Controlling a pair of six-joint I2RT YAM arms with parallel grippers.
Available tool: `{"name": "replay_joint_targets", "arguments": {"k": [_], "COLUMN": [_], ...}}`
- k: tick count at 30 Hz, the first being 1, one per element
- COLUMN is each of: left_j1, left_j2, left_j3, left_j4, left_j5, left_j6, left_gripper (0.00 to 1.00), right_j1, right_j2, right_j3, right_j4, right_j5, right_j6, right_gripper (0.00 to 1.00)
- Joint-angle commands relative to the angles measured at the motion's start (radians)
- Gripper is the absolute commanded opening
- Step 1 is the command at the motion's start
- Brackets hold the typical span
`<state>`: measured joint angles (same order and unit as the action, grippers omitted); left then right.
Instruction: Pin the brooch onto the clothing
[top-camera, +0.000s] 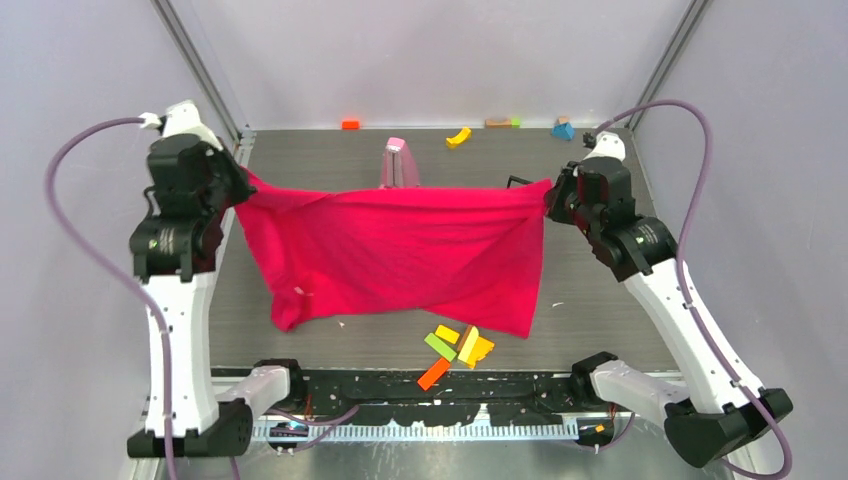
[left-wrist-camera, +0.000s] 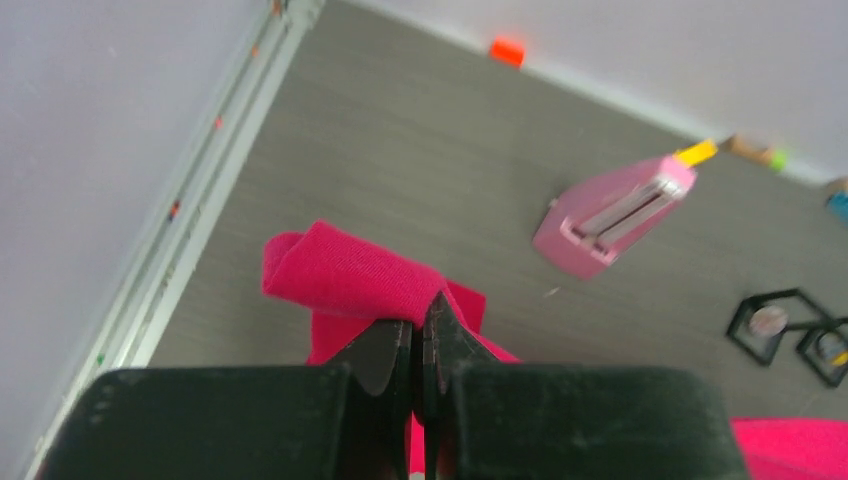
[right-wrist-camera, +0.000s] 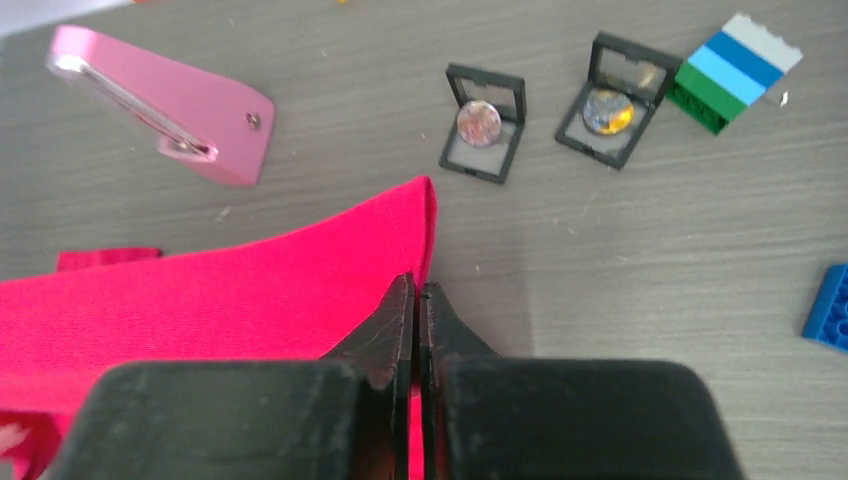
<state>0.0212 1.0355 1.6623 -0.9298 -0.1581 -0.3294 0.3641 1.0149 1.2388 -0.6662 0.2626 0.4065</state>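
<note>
The clothing, a crimson-pink T-shirt, hangs stretched between both arms above the table, its lower edge sagging toward the near side. My left gripper is shut on its left corner; in the left wrist view a fold of the cloth bulges from the pinched jaws of the gripper. My right gripper is shut on the right corner, whose hem runs into the closed jaws of that gripper. Two small black frames each hold a round shiny piece; I cannot tell which is the brooch.
A pink wedge-shaped tool stands behind the shirt. Several coloured blocks lie near the front edge, and others sit along the back wall. A green, blue and white brick stack and a blue plate lie at the right.
</note>
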Motion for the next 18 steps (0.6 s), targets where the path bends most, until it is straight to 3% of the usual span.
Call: {"name": "replay_joint_targets", "arguments": {"k": [1, 8, 18], "left_j1": [0.007, 0.007, 0.005], "left_j2": [-0.012, -0.043, -0.044], "left_j3": [-0.027, 0.093, 0.525], "left_j4": [0.074, 0.074, 0.007], "left_j5": [0.009, -0.056, -0.006], "left_j6": [0.010, 0.059, 0.174], "left_gripper": [0.00, 0.00, 0.00], "right_j1": [-0.005, -0.005, -0.005], "right_j2": [-0.034, -0.082, -0.162], "right_j3": [0.016, 0.148, 0.409], "right_j4": [0.027, -0.020, -0.103], "right_j5": [0.031, -0.070, -0.237], "right_j6": [0.013, -0.028, -0.109], "right_gripper": [0.01, 0.01, 0.01]}}
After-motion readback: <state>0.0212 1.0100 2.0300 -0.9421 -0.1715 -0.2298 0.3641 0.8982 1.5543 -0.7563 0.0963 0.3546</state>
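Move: Between the hands, already pinched at two corners, hangs the clothing: its middle is about 21 cm right of the left hand, 2 cm back and 20 cm down, and 21 cm left of the right hand, 4 cm back and 12 cm down. From the right hand, the pink metronome stands some 22 cm ahead and 25 cm left, the near brooch box 22 cm straight ahead, the second 10 cm right of that box; the toy blocks lie 10 cm back and 13 cm left. Hoisting the clothing between them, both hands first dip briefly, the left by about 4 cm and the right by about 2, then swing up to roughly 14 cm above where they began while drawing back 6 or 7 cm towards the bases. The fingertips tilt upward some 20 degrees, the right hand also turns a little counter-clockwise, and both grippers keep their pinch on the corners. ##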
